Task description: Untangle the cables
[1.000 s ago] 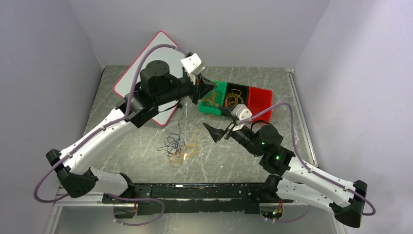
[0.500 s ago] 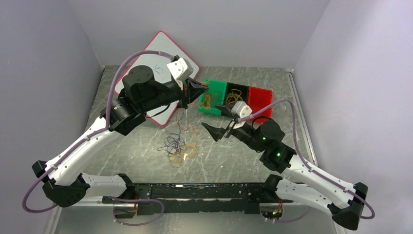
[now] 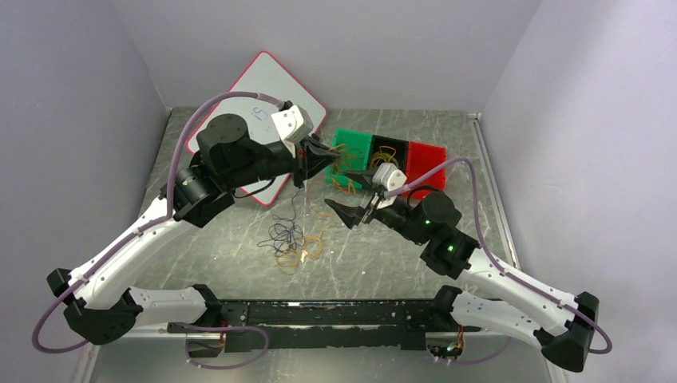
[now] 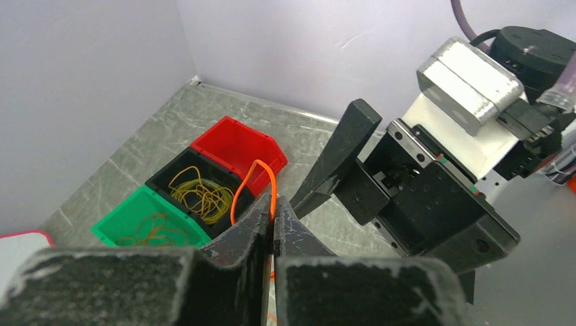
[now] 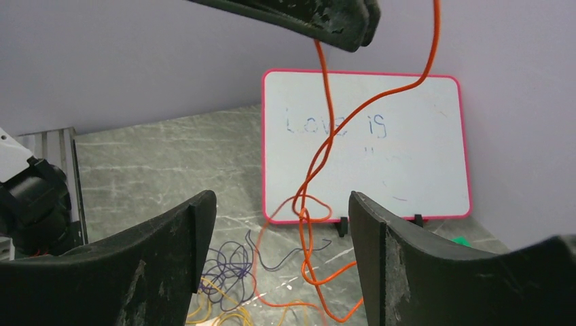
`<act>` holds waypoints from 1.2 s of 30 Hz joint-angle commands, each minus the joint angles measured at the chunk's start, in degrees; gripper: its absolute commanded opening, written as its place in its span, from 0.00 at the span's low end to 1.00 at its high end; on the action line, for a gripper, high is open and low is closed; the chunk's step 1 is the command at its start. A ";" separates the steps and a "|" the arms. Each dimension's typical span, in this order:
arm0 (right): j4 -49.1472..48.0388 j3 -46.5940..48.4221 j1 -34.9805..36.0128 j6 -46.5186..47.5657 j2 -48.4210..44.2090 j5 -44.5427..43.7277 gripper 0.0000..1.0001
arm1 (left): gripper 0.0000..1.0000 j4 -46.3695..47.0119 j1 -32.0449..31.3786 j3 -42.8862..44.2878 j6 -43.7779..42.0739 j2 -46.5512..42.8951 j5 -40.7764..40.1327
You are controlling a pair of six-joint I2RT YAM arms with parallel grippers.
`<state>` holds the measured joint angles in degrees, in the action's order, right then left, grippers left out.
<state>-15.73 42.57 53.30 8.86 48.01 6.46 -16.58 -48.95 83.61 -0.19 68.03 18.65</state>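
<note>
The cables lie in a loose bunch (image 3: 291, 243) of dark purple, yellow and orange loops on the table. One orange cable (image 3: 306, 187) hangs from my left gripper (image 3: 319, 152), raised above the table, down toward the bunch. The left wrist view shows those jaws (image 4: 274, 214) pressed together on the orange cable (image 4: 253, 182). My right gripper (image 3: 349, 194) is open just right of the hanging strand. In the right wrist view the knotted orange cable (image 5: 319, 156) dangles ahead of the gap between the right fingers (image 5: 280, 217), untouched. A purple cable (image 5: 227, 268) lies below.
Three joined bins sit at the back: green (image 3: 355, 136) holding orange-brown loops, black (image 3: 389, 152) holding yellow loops, red (image 3: 425, 157). A pink-edged whiteboard (image 3: 263, 88) leans at the back left. Walls close in on three sides.
My left gripper has drawn back to the left from over the green bin, carrying the orange cable. The right gripper has edged toward the strand and its jaws have narrowed slightly.
</note>
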 commanded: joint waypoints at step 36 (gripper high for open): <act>-6.70 1.51 -0.30 -7.78 4.82 -6.06 0.00 | 0.12 3.95 0.17 -3.84 2.53 -5.19 -5.60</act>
<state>-23.24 43.11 53.23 3.18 54.06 3.40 -14.94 -48.95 81.41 0.62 64.55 18.35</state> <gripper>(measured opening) 0.026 0.080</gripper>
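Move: The orange cable hangs in two strands from the left fingertips. The place to grip is roughly 2 cm ahead and 2 cm left of the right hand, at its height; from the left hand it is about 8 cm below, 2 cm back and level sideways. From the right hand, the purple-yellow cable pile lies some 12 cm left, level fore-and-aft, and the green box about 23 cm ahead and 3 cm right, both some 34 cm below. The orange cable's two hanging strands are pinched together by the right fingers, which start wide open and shut fully while the hand goes about 2 cm forward and 2 cm left, edging back right near the end as its wrist tilts slightly. The left hand keeps its grip on the cable above, easing about 1 cm each up, back and left. ##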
